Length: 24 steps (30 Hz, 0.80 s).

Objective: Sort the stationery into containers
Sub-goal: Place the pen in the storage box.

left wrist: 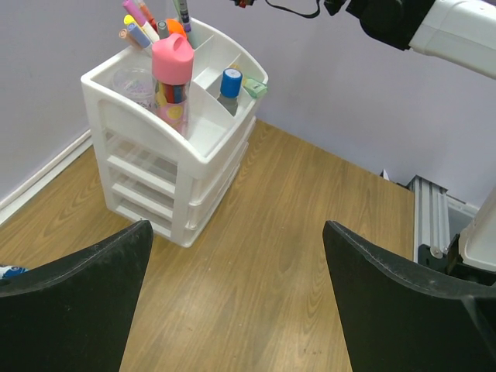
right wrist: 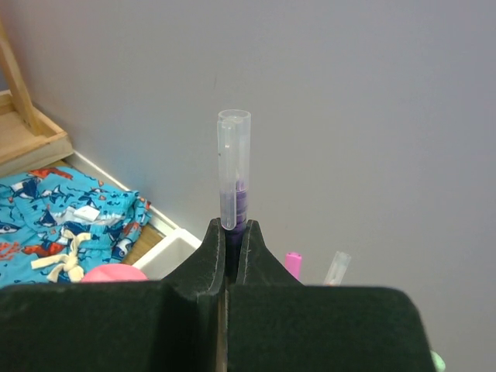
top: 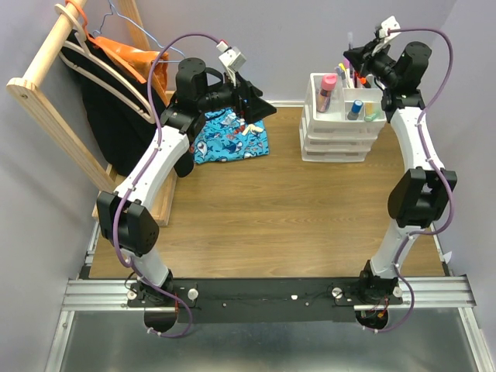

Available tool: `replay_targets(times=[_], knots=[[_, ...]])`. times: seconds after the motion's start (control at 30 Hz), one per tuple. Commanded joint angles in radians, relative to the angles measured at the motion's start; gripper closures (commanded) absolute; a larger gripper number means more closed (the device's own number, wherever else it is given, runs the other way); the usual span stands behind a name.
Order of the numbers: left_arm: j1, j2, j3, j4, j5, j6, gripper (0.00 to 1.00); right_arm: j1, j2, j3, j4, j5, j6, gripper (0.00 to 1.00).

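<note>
The white desk organiser [top: 341,128] [left wrist: 178,167] stands at the back right of the table. Its top compartments hold a pink glitter tube [top: 327,91] [left wrist: 172,74], a blue-capped jar [top: 356,108] [left wrist: 230,84] and a bunch of upright pens [left wrist: 147,27]. Above the rear compartment, my right gripper [top: 362,59] [right wrist: 233,232] is shut on a purple pen [right wrist: 235,178] with a clear cap, held upright. Tips of a pink marker [right wrist: 292,263] and a clear-capped pen [right wrist: 337,267] show just behind it. My left gripper [top: 260,105] [left wrist: 236,294] hangs open over the blue cloth's right edge, nothing between its fingers.
A blue patterned cloth [top: 231,138] [right wrist: 62,209] lies at the back left of the table. A wooden rack [top: 46,93] with hangers, an orange garment [top: 143,62] and dark clothing leans at the far left. The wall runs close behind the organiser.
</note>
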Motion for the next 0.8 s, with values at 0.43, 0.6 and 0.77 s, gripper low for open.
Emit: replay_targets(times=[0.43,0.6,0.77], knots=[[0.010,0.013,0.014,0.006,-0.025,-0.001,0.01,-0.026,0.128,0.050,0.022,0.018,0.007,0.99],[0.010,0.015,0.012,0.008,-0.024,-0.004,0.01,-0.026,0.092,-0.036,0.034,0.025,-0.014,0.99],[0.010,0.012,0.003,0.008,-0.023,-0.006,0.01,-0.026,0.072,-0.071,0.022,0.050,-0.024,0.96]])
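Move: The right hand holds the pen upright, with the back pen slot of the storage box about 4 cm ahead, 2 cm right and 13 cm below it. A pink marker stands about 5 cm straight ahead and 9 cm lower. The pink-capped bottle lies about 7 cm left, 1 cm back and 12 cm below; the blue-capped bottle about 5 cm back, 1 cm right and 14 cm below. From the left hand the slot is about 22 cm ahead, 27 cm right and 13 cm below. The right hand lowers the upright pen about 8 cm towards the back slot of the storage box, easing some 3 cm forward and slightly right on the way down while its fingers keep their pinch and tip a few degrees downward. It checks briefly after the first 6 cm, the forward reach done by then, and goes on almost straight down, bringing the pen in close beside the standing markers. ##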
